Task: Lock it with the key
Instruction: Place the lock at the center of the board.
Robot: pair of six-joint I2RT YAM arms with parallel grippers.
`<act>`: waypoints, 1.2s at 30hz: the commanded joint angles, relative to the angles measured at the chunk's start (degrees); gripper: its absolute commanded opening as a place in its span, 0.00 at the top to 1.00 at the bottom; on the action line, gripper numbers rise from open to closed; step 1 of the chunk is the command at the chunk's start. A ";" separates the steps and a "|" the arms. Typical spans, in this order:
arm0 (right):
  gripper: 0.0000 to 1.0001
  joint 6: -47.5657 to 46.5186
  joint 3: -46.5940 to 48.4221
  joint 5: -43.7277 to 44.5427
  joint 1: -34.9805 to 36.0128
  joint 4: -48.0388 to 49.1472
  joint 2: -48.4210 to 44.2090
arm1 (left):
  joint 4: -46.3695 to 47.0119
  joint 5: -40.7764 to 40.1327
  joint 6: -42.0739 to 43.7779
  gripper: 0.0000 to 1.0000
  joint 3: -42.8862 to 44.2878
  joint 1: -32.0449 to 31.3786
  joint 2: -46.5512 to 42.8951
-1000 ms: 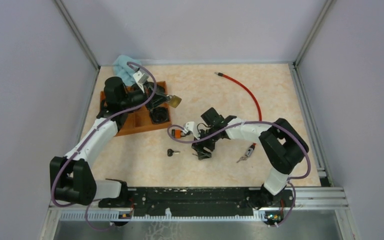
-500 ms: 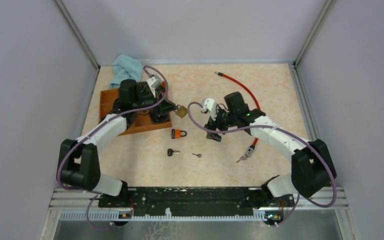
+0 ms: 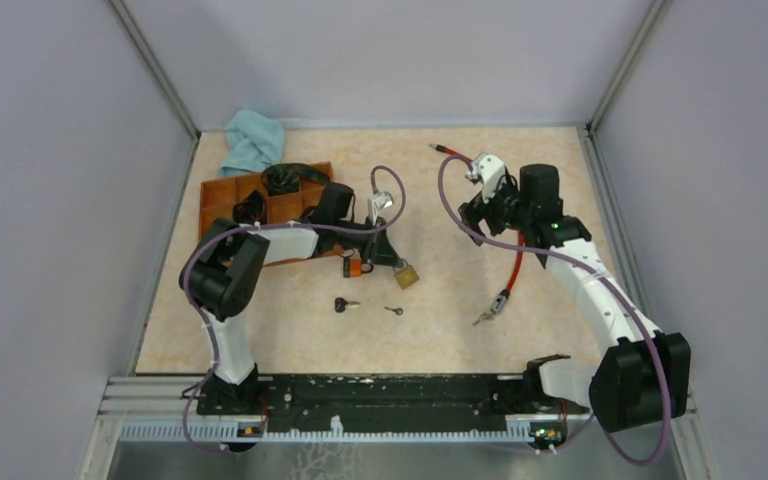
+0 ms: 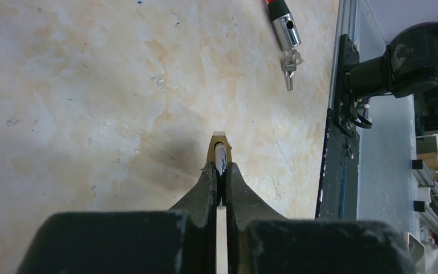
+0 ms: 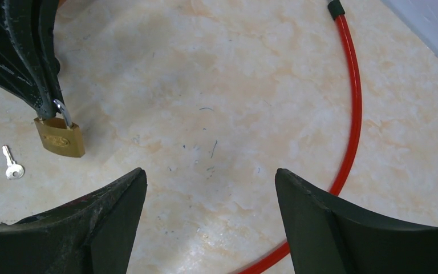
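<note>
My left gripper [image 3: 394, 262] is shut on the silver shackle of a brass padlock [image 3: 407, 275], which hangs just above the middle of the table. In the left wrist view the padlock [image 4: 219, 146] sticks out past the pinched fingertips [image 4: 207, 181]. A small silver key [image 3: 395, 311] and a black-headed key [image 3: 345, 305] lie in front of it, and an orange padlock [image 3: 357, 266] lies beside my left gripper. My right gripper [image 3: 477, 212] is open and empty, raised at the far right. Its wrist view shows the brass padlock [image 5: 60, 137] and the small key [image 5: 12, 163].
A red cable lock [image 3: 505, 205] curves along the right side, its metal end with a key bunch [image 3: 488, 312] lying near the front. A wooden tray [image 3: 222, 191] holding black items stands at the back left, with a blue cloth [image 3: 252, 140] behind it.
My left arm has swung from the tray to the table's middle, carrying the brass padlock. My right gripper has pulled back from the middle to the far right and opened wider.
</note>
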 commanded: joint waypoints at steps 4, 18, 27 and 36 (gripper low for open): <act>0.17 0.91 -0.76 2.37 -0.59 2.83 -0.41 | 1.45 1.38 -3.60 0.93 6.16 0.00 5.58; 0.17 1.48 -1.42 7.52 -0.68 4.47 3.33 | -8.57 -4.82 6.54 0.68 9.01 1.02 7.65; 0.17 1.73 -1.01 12.71 -0.68 5.05 6.22 | -12.24 -11.11 11.75 0.63 7.99 1.15 6.05; 0.17 3.09 3.16 20.19 -1.50 2.36 12.55 | -10.96 -18.01 17.56 0.45 8.03 1.42 0.19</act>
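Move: The brass padlock hangs by its shackle from the left fingers; its spot on the board is about 1 cm back and 1 cm right of that hand, some 7 cm below. At board level too, the orange padlock lies about 9 cm left and 1 cm back of the hand, the small silver key 10 cm back and 1 cm left. From the right hand, the padlock's spot is roughly 12 cm left, 8 cm back and 18 cm below; the red cable's bend is 12 cm right, 4 cm ahead. The brass padlock, still pinched by its shackle, is lowered about 2 cm by the left hand, whose fingers then open to half and let go. That hand eases forward, about 5 cm in all, sinks a little more and rolls its left side up some 15 degrees. The empty right hand, wide open, drops 7–8 cm, drifting right and forward away from the padlock towards the red cable and turning clockwise. ##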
